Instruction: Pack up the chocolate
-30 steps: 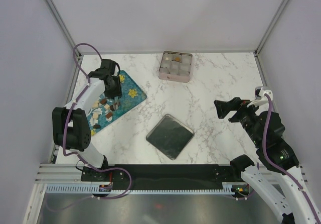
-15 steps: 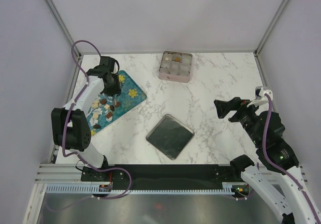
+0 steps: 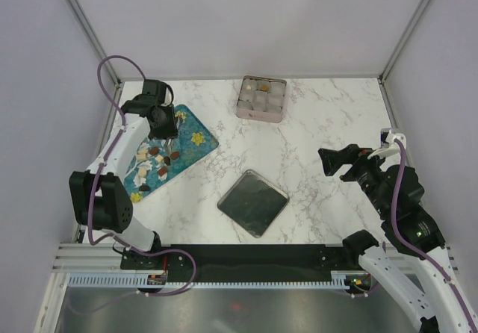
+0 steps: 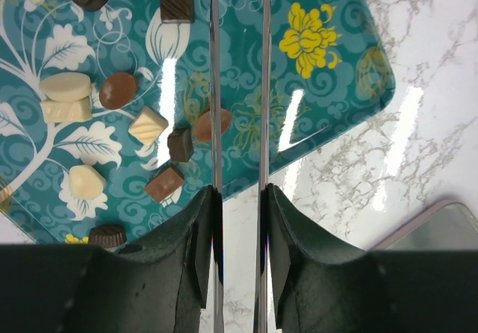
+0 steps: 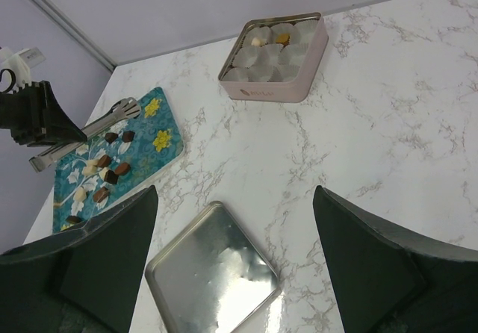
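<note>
Several chocolate pieces (image 4: 119,90), dark, reddish-brown and whitish, lie loose on a teal flowered tray (image 4: 328,86) at the table's left (image 3: 196,140). My left gripper (image 4: 239,191) hovers over the tray's far end (image 3: 160,120), shut on metal tongs (image 4: 264,86) whose two blades run narrowly apart over the tray. One reddish-brown piece (image 4: 211,124) lies beside the left blade. The tong tips run out of the wrist view, so I cannot tell whether they hold anything. My right gripper (image 3: 332,161) hangs open over the table's right side, nothing between its fingers (image 5: 235,191).
A pink square tin (image 3: 261,98) with pale paper cups stands at the back centre, two cups holding pieces (image 5: 282,38). Its metal lid (image 3: 252,201) lies flat near the front centre. Grey walls close in the table on three sides.
My left gripper with the tongs has risen. The right arm has not moved.
</note>
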`<state>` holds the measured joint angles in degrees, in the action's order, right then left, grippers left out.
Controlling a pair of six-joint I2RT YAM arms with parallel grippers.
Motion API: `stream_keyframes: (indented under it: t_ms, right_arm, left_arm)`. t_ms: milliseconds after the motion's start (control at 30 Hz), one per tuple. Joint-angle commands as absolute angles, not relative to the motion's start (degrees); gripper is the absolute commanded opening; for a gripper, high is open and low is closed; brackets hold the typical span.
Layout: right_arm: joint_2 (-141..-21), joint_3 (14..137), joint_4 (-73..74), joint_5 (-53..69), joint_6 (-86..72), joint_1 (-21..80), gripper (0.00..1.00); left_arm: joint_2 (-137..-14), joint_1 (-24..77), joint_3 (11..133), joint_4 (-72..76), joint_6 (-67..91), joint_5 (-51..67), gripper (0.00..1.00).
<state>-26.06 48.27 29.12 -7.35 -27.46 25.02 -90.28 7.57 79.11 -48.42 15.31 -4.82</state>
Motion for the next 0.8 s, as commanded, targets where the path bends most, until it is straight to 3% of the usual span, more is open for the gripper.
stream_keyframes:
  t_ms: [0,333,567,767]
  right_arm:
    - [-26.19,48.16,26.72,-6.59,-28.12,25.31,0.93]
    - [-26.37,47.99,26.19,-6.59,-28.56,25.31,0.93]
    - [-26.72,49.13,26.19,-7.73,-28.39,25.23,0.93]
    - [-27.86,51.24,26.19,-8.44,-27.16,25.23,0.93]
  left_arm:
    - [-87.19,7.91,82.35,-48.52,13.27,-1.5,0.35]
    - [-92.36,17.65,95.08,-47.55,15.03,1.32,0.34]
    - [-105.72,25.48,113.87,-45.97,15.73,4.12,0.33]
    - [-116.01,27.07,121.81,-40.27,16.26,6.85,0.33]
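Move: The left hand already holds the tongs. The box they are taken to stands about 30 cm to its right, 16 cm ahead and 12 cm lower. The chocolates on the blue mat lie some 5 cm back, 6 cm left and 14 cm below; the grey tray is about 22 cm back and 26 cm right. From the right hand the box lies roughly 31 cm ahead, 17 cm left and 28 cm down. Left hand swings the held tongs about 22 cm right, rising and reaching forward, turning clockwise towards the box. ##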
